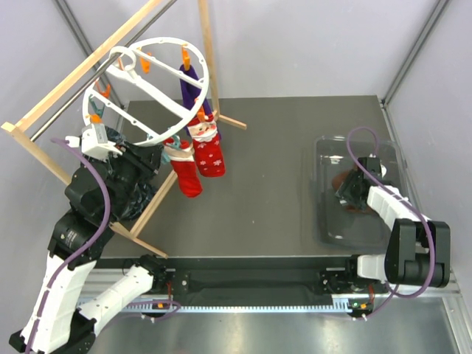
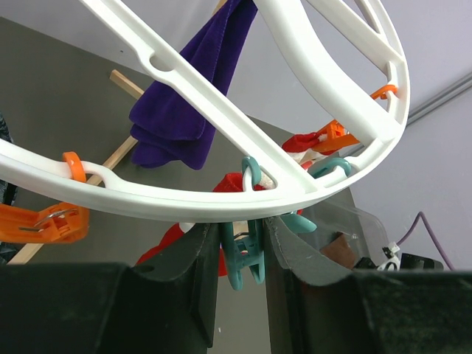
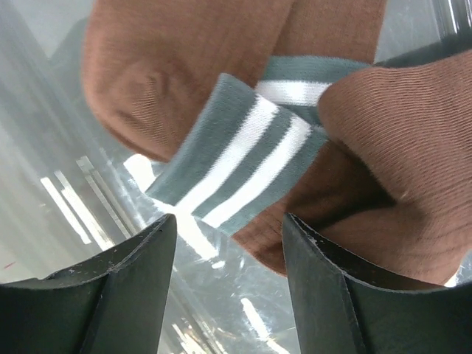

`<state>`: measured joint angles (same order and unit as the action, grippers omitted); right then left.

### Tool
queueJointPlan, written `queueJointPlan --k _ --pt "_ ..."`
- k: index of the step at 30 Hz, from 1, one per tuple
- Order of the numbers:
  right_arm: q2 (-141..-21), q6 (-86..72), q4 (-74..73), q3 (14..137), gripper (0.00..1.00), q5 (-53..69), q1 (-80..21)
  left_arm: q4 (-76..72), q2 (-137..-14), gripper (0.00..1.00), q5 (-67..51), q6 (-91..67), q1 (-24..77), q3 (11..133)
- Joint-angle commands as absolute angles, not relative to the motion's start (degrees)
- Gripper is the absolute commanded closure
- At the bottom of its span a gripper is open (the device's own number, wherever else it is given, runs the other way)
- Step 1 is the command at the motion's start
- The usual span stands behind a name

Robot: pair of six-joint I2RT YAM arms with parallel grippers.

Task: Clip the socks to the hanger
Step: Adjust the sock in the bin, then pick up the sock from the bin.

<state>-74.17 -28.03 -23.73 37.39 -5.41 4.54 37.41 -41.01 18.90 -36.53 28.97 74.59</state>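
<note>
The white ring hanger (image 1: 151, 81) hangs at the back left; its rim fills the left wrist view (image 2: 184, 199). Two red Santa socks (image 1: 210, 151) (image 1: 186, 171) hang from its near rim, and red cloth shows behind the rim (image 2: 230, 184). My left gripper (image 1: 157, 153) is up under the rim beside the socks. Its jaws (image 2: 242, 230) are closed against both sides of a teal clip (image 2: 247, 258) hanging from the ring. My right gripper (image 1: 352, 188) is open (image 3: 230, 228) inside the clear bin, just above a brown sock (image 3: 184, 66) with a grey-and-white striped cuff (image 3: 243, 147).
A purple sock (image 1: 193, 87) hangs from the far rim (image 2: 184, 103). Orange clips (image 1: 186, 55) (image 2: 44, 221) sit around the ring. A pale wooden frame (image 1: 74, 74) stands behind and below the hanger. The clear plastic bin (image 1: 328, 221) lies at the right.
</note>
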Motion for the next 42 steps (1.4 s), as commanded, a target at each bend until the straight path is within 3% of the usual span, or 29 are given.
queueJointPlan --k 1,9,16,22,30,36,38,42 --pt "-75.9 -27.4 -24.3 38.5 0.41 -8.2 4.0 38.2 -41.0 1.0 17.5 -36.7 29.0 76.4" --pt "-85.7 -27.5 -23.6 42.2 0.5 -10.2 3.9 38.7 -40.5 1.0 17.8 -37.3 29.0 76.6" --pt "-85.6 -27.0 -23.9 42.5 0.83 -10.7 3.5 38.8 -40.7 1.0 17.9 -37.4 29.0 76.9" --pt "-79.3 -26.0 -25.9 43.2 0.88 -10.6 3.3 38.5 -41.1 1.0 17.1 -37.6 29.0 76.5" --pt "-62.2 -23.9 -32.7 50.3 1.0 -4.8 2.8 38.2 -41.0 1.0 17.0 -37.6 29.0 76.1" --pt "-56.0 -21.4 -30.4 57.3 1.0 11.9 0.9 37.9 -40.6 1.0 16.9 -37.8 29.0 76.0" --pt "-56.9 -21.6 -29.1 59.8 1.0 23.8 0.4 37.6 -40.5 1.0 16.5 -37.8 29.0 76.0" --pt "-59.5 -25.2 -22.1 62.4 1.0 34.6 -10.0 37.4 -40.6 1.0 15.8 -38.1 29.0 76.1"
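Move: In the bin, the near striped cuff of a brown sock lies just beyond the open right fingers, about 3 cm ahead, 1 cm right and 2 cm below. The second striped cuff is about 7 cm ahead and 5 cm right of the hand; the bin's left wall is about 8 cm left and 2 cm ahead. From the left hand the near cuff is some 54 cm right, 8 cm ahead and 41 cm below. Dipping about 1 cm and sliding some 2 cm forward and 2 cm right, the right hand brings its open fingers over the near striped cuff and shuts them, pinching it. It then lifts fast, about 24 cm, and swings some 14 cm left towards the hanger, the fingers tipping up about 30 degrees and turning counter-clockwise. ##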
